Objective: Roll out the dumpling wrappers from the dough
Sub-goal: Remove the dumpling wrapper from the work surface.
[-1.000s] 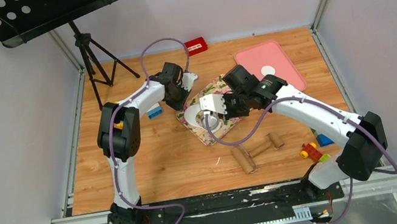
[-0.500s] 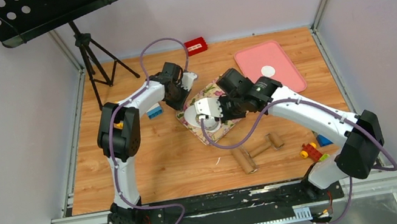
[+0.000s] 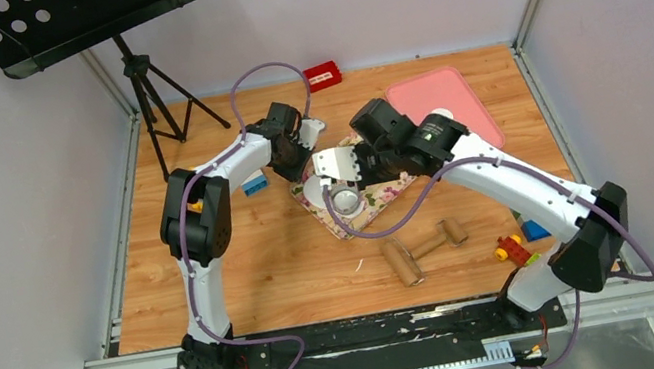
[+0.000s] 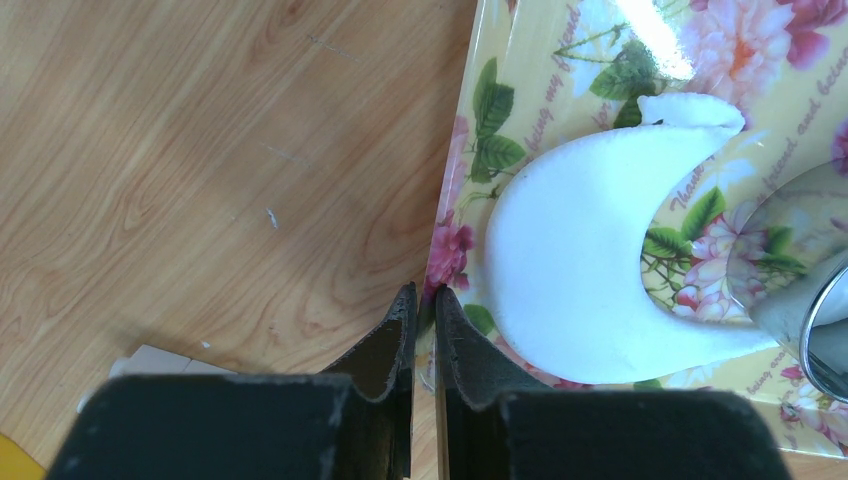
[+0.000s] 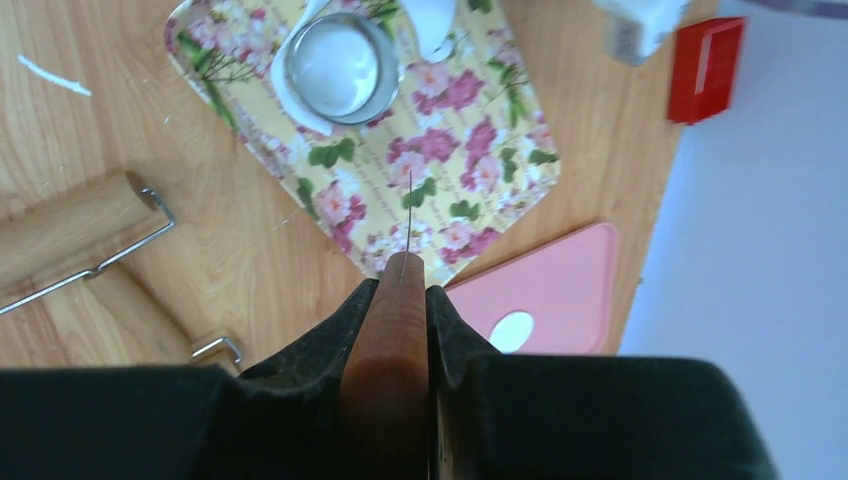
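Note:
The dough [image 4: 590,260] is a flat white crescent scrap on the floral mat [image 4: 520,90]. A small metal ring cutter [image 5: 340,65] stands in the crescent's hollow, white showing inside it. My left gripper [image 4: 425,292] is shut on the mat's left edge, just beside the dough. My right gripper [image 5: 403,285] hovers over the mat's far right part, shut on a brown wooden handle [image 5: 395,340] with a thin blade seen edge-on. One round dumpling wrapper [image 3: 441,116] lies on the pink tray [image 3: 458,85].
A wooden rolling pin [image 3: 416,252] lies in front of the mat. Colourful toy blocks [image 3: 514,248] sit near the right arm's base. A blue-and-white block [image 3: 254,184] is under the left arm, a red object [image 3: 322,74] lies at the back, and a tripod stand [image 3: 145,85] is back left.
My right gripper has moved back and slightly left over the mat with the handled tool. The left gripper has stayed on the mat's edge.

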You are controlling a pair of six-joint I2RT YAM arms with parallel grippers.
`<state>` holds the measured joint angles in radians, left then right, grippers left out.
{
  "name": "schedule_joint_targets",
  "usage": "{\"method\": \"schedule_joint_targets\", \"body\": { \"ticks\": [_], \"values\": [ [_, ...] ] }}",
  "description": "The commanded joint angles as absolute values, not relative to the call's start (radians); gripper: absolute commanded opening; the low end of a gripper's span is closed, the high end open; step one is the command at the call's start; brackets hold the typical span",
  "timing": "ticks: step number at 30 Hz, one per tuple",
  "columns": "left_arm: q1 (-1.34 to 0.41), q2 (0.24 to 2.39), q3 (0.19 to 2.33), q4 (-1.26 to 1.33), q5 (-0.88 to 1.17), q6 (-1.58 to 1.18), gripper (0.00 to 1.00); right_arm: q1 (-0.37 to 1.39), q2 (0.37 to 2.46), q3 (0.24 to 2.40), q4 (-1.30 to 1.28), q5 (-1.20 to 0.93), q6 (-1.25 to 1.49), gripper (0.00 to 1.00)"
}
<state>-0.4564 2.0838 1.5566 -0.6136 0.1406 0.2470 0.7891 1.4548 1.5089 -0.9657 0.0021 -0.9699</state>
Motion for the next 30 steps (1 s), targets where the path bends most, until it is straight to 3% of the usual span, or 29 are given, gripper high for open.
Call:
{"method": "schedule_joint_targets", "body": {
  "ticks": [1, 30],
  "values": [
    [-0.457, 2.065, 1.559, -0.574, 0.144, 0.221, 0.13, 0.799, 1.476, 1.461, -0.936, 0.020, -0.920, 0.00],
    [-0.457, 2.058, 1.542, -0.568, 0.146, 0.225, 0.13, 0.900, 1.551, 1.373, -0.847, 0.023, -0.880, 0.00]
  ]
}}
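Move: The wrapper in the steel ring lies about 5 cm ahead of my right hand, which already holds the knife, 7 cm to its left and some 20 cm below. Roughly level below as well are the leftover dough crescent, about 10 cm ahead and 12 cm left, and the rolling pin, some 10 cm back and 6 cm right. From my left hand the wrapper is about 7 cm back, 10 cm right, at nearly its own height. I sink my right hand about 7 cm, fast at first and then easing, bringing the knife point down towards the near right rim of the ring. It draws back some 2.5 cm on the way, then slides about 3 cm left, while the wrist steepens the blade by nearly 10 degrees. My right fingers keep the handle; my left hand stays still, pinching the tray's edge. ##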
